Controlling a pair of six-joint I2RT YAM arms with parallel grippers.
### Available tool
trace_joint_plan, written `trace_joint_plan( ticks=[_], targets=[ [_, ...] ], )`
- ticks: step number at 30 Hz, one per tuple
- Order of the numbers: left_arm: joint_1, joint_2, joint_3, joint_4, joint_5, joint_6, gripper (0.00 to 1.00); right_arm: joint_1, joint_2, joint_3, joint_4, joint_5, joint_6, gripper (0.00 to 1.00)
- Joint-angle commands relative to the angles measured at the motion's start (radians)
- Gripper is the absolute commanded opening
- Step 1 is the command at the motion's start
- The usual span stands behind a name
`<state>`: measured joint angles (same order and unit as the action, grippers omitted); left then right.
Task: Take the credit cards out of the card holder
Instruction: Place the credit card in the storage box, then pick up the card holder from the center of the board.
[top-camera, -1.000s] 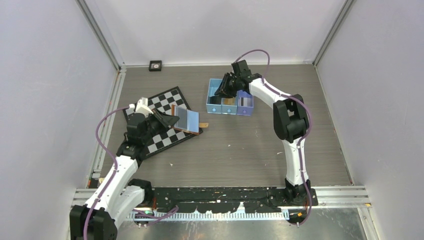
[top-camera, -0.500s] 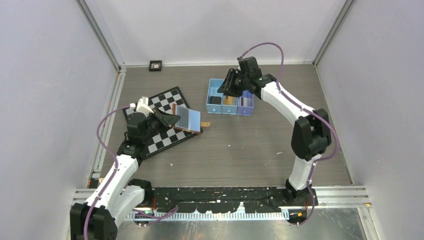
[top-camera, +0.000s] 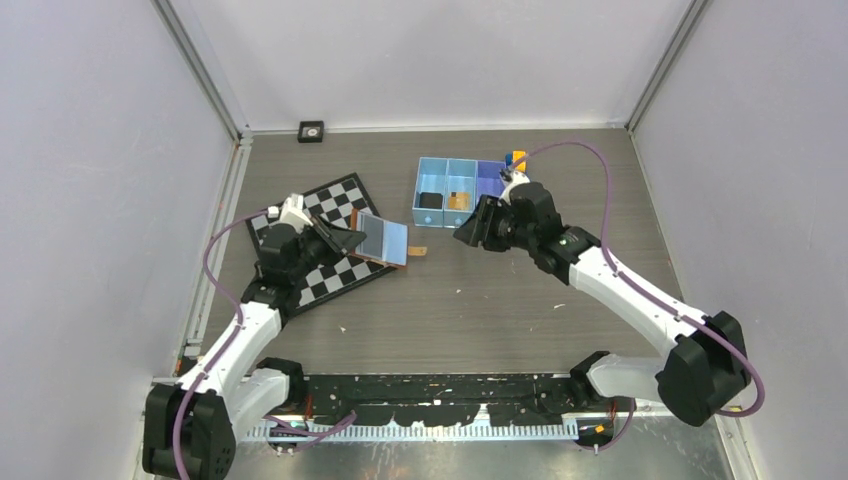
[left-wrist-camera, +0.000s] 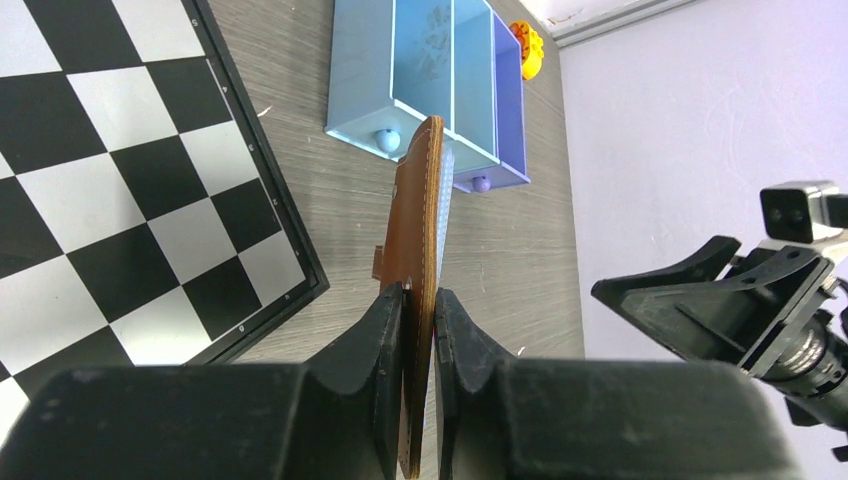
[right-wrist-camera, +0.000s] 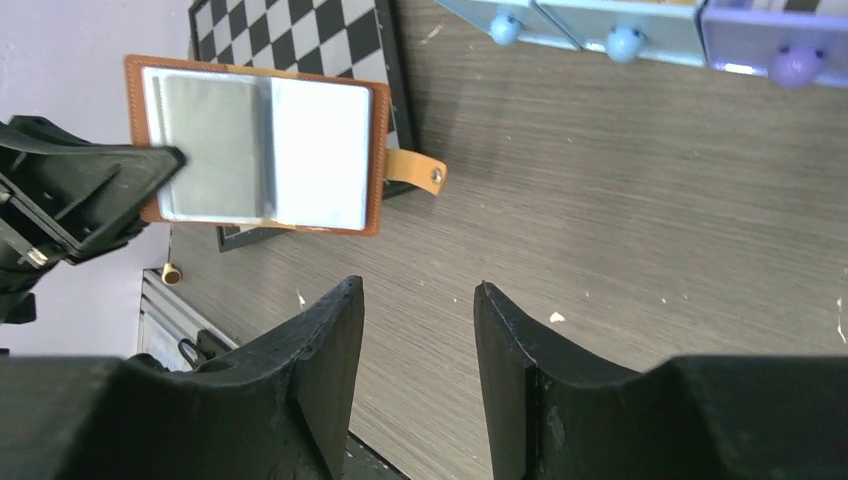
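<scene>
The card holder (top-camera: 385, 238), brown with a grey-silver inside, hangs open above the chessboard's right edge. My left gripper (top-camera: 345, 238) is shut on its left edge. In the left wrist view the holder (left-wrist-camera: 420, 210) stands edge-on between the shut fingers (left-wrist-camera: 395, 330). The right wrist view shows a grey card (right-wrist-camera: 208, 145) and a pale one (right-wrist-camera: 320, 150) in its sleeves. My right gripper (top-camera: 468, 232) hovers open and empty just right of the holder, its fingertips (right-wrist-camera: 340, 300) apart over bare table. A dark card (top-camera: 430, 200) and an orange-brown card (top-camera: 458, 200) lie in the tray.
The blue three-compartment tray (top-camera: 447, 161) stands at the back centre, with a yellow-and-blue block (top-camera: 517, 160) at its right end. A chessboard (top-camera: 320, 275) lies under the left arm. A small black square (top-camera: 311, 129) sits by the back wall.
My right arm has swung from over the tray down and forward to beside the holder, its jaws opening wider. The left gripper and the holder have shifted slightly right.
</scene>
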<state>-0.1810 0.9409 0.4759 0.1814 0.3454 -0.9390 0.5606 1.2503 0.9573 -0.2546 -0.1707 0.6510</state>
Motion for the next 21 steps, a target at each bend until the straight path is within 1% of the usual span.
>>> trace_joint_plan(
  ticks=[1, 3, 6, 8, 10, 11, 12, 14, 16, 18, 20, 21],
  targets=[
    [0.005, -0.015, -0.006, 0.088, -0.007, -0.012, 0.00, -0.005, -0.091, -0.106, 0.167, 0.034, 0.016, 0.51],
    [0.005, -0.024, -0.011, 0.081, -0.028, -0.013, 0.00, -0.007, -0.118, -0.155, 0.183, 0.082, 0.014, 0.52],
    [0.005, -0.036, -0.020, 0.088, -0.041, -0.027, 0.00, -0.018, -0.139, -0.159, 0.155, 0.143, 0.008, 0.56],
    [0.005, -0.044, -0.023, 0.083, -0.061, -0.033, 0.00, -0.029, -0.151, -0.174, 0.154, 0.201, 0.046, 0.71],
    [0.006, -0.048, -0.028, 0.073, -0.092, -0.050, 0.00, -0.063, -0.173, -0.204, 0.178, 0.202, 0.091, 0.76],
    [0.006, -0.047, -0.036, 0.076, -0.103, -0.064, 0.00, -0.078, -0.187, -0.221, 0.187, 0.206, 0.117, 0.82],
    [0.006, -0.048, -0.046, 0.092, -0.108, -0.080, 0.00, -0.092, -0.200, -0.241, 0.198, 0.214, 0.139, 0.87],
    [0.005, -0.041, -0.081, 0.158, -0.108, -0.117, 0.00, -0.114, -0.223, -0.286, 0.240, 0.206, 0.163, 0.93],
    [0.006, -0.036, -0.125, 0.230, -0.107, -0.147, 0.00, -0.129, -0.240, -0.311, 0.288, 0.186, 0.169, 0.94],
    [0.006, -0.028, -0.158, 0.268, -0.122, -0.184, 0.00, -0.131, -0.245, -0.315, 0.293, 0.191, 0.166, 0.95],
    [0.008, -0.016, -0.165, 0.307, -0.100, -0.188, 0.00, -0.131, -0.244, -0.314, 0.298, 0.185, 0.152, 0.95],
    [0.007, -0.008, -0.157, 0.310, -0.073, -0.183, 0.00, -0.131, -0.245, -0.316, 0.305, 0.147, 0.145, 0.95]
  ],
)
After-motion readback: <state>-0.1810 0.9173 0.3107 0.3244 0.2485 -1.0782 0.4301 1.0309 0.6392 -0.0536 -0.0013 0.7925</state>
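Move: About 19 cm ahead of the empty right hand, straight in line with it and some 16 cm lower, is the middle of the storage box; the yellow-and-blue toy stands about 27 cm ahead and 12 cm right. The card holder hangs open in the left hand, roughly 17 cm to the right hand's left and level with it. The chessboard's middle lies about 10 cm ahead of the left hand, 9 cm left and 17 cm below; the storage box is some 19 cm ahead and 19 cm right of that hand. Swinging away from the card holder, the right hand sinks some 2.5 cm, then travels about 7.5 cm to its right in front of the storage box, turning some 20 degrees clockwise while its fingers spread from half to nearly wide open, touching nothing. The left hand keeps its pinch on the holder, turns slightly counter-clockwise and lowers it about 3.5 cm, mostly late. ##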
